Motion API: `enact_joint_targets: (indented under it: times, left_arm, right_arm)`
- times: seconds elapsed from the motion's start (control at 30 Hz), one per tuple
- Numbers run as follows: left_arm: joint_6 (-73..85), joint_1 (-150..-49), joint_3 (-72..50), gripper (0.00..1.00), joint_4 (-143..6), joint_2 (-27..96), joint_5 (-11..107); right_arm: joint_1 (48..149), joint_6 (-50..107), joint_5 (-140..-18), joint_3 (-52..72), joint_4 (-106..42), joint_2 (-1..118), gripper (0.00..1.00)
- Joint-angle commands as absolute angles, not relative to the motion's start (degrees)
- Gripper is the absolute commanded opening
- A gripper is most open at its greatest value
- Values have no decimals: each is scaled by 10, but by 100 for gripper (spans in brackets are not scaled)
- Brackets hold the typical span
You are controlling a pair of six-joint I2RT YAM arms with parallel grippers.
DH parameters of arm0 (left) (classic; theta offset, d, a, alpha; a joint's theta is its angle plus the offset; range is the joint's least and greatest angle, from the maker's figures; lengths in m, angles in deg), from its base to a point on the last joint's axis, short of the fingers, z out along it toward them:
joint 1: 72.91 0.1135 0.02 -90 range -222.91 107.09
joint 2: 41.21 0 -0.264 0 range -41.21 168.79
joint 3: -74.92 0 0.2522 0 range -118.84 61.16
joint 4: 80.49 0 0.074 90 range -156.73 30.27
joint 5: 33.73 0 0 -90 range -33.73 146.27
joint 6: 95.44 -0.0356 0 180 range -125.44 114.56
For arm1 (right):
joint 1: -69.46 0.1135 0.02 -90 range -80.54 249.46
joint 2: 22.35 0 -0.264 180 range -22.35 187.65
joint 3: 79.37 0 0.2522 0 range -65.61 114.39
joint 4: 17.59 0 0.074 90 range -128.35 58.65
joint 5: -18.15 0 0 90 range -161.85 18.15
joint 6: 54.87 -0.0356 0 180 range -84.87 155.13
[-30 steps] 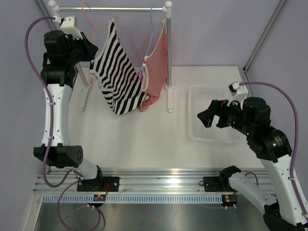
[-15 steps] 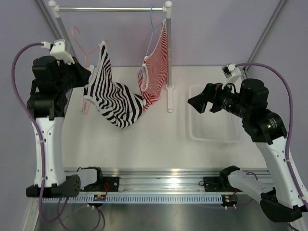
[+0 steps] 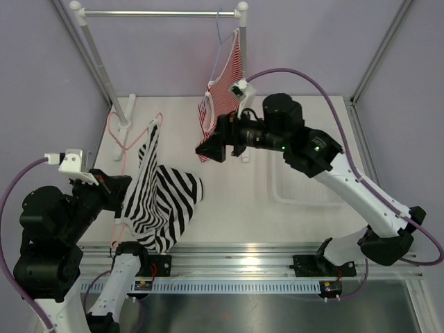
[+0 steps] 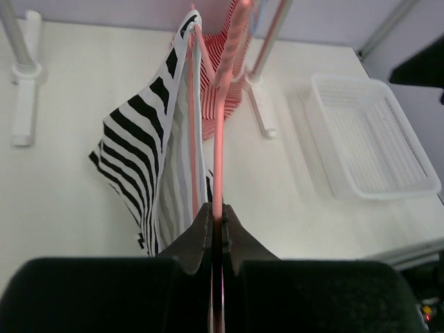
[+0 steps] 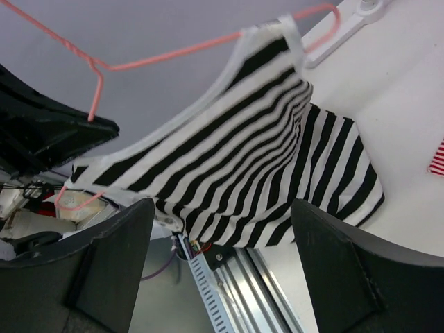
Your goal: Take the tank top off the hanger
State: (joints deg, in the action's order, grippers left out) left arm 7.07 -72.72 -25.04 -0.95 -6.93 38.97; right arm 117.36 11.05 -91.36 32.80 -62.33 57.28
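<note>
The black-and-white striped tank top hangs on the pink hanger, held low over the near left of the table, off the rail. My left gripper is shut on the hanger wire, and the tank top droops to its right. My right gripper is open, facing the tank top from the right and short of it. In the right wrist view the tank top and hanger lie ahead of the open gripper, with nothing between the fingers.
A red-and-white striped top hangs on a blue hanger at the right end of the rail. A white basket sits on the right, under my right arm. The rack's foot stands at the far left.
My left arm took the hanger with the tank top off the rail and down to the near left. My right arm swung left across the table to face the tank top.
</note>
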Motion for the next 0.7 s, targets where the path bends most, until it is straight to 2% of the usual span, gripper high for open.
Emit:
enact_joint_targets:
  times: [0.0, 0.13, 0.47, 0.53, 0.6, 0.67]
  left_arm:
    - [78, -750, -213, 0, -31, -71, 300]
    - [88, -757, -184, 0, -69, -90, 243]
    - [113, -762, -143, 0, -129, -86, 187]
    - [114, -762, -146, 0, -136, -84, 178]
    - [114, -762, -149, 0, -134, -84, 187]
    - [112, -762, -148, 0, -133, -86, 189]
  right_arm:
    - [1252, 125, -777, 358, -576, 617, 87]
    - [1292, 131, -638, 341, -545, 648, 79]
    - [1314, 168, -572, 373, -552, 727, 64]
    - [1314, 174, -557, 375, -547, 739, 57]
    - [1314, 184, -535, 380, -555, 748, 41]
    - [1314, 194, -506, 387, -563, 752, 37]
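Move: The striped tank top's far shoulder strap, still on the pink hanger, lies about 15 cm left of the right hand, 8 cm ahead and 6 cm lower. From the left hand, which holds the hanger, that strap is some 15 cm ahead, 7 cm right and 3 cm lower. The red tank top hangs about 14 cm ahead of the right hand, 3 cm to its right and 12 cm lower; the left gripper is 21 cm left of the right hand, 8 cm back and 2 cm lower. The right fingers close down from wide open to under half open around the striped top's far shoulder strap, the hand arriving there by going left, then steering down and forward (about 10 cm down in all) while turning clockwise. The left hand keeps its pinch on the hanger and brings it some 5 cm right and a little down, turning about 20 degrees clockwise to offer the strap to the right hand. ##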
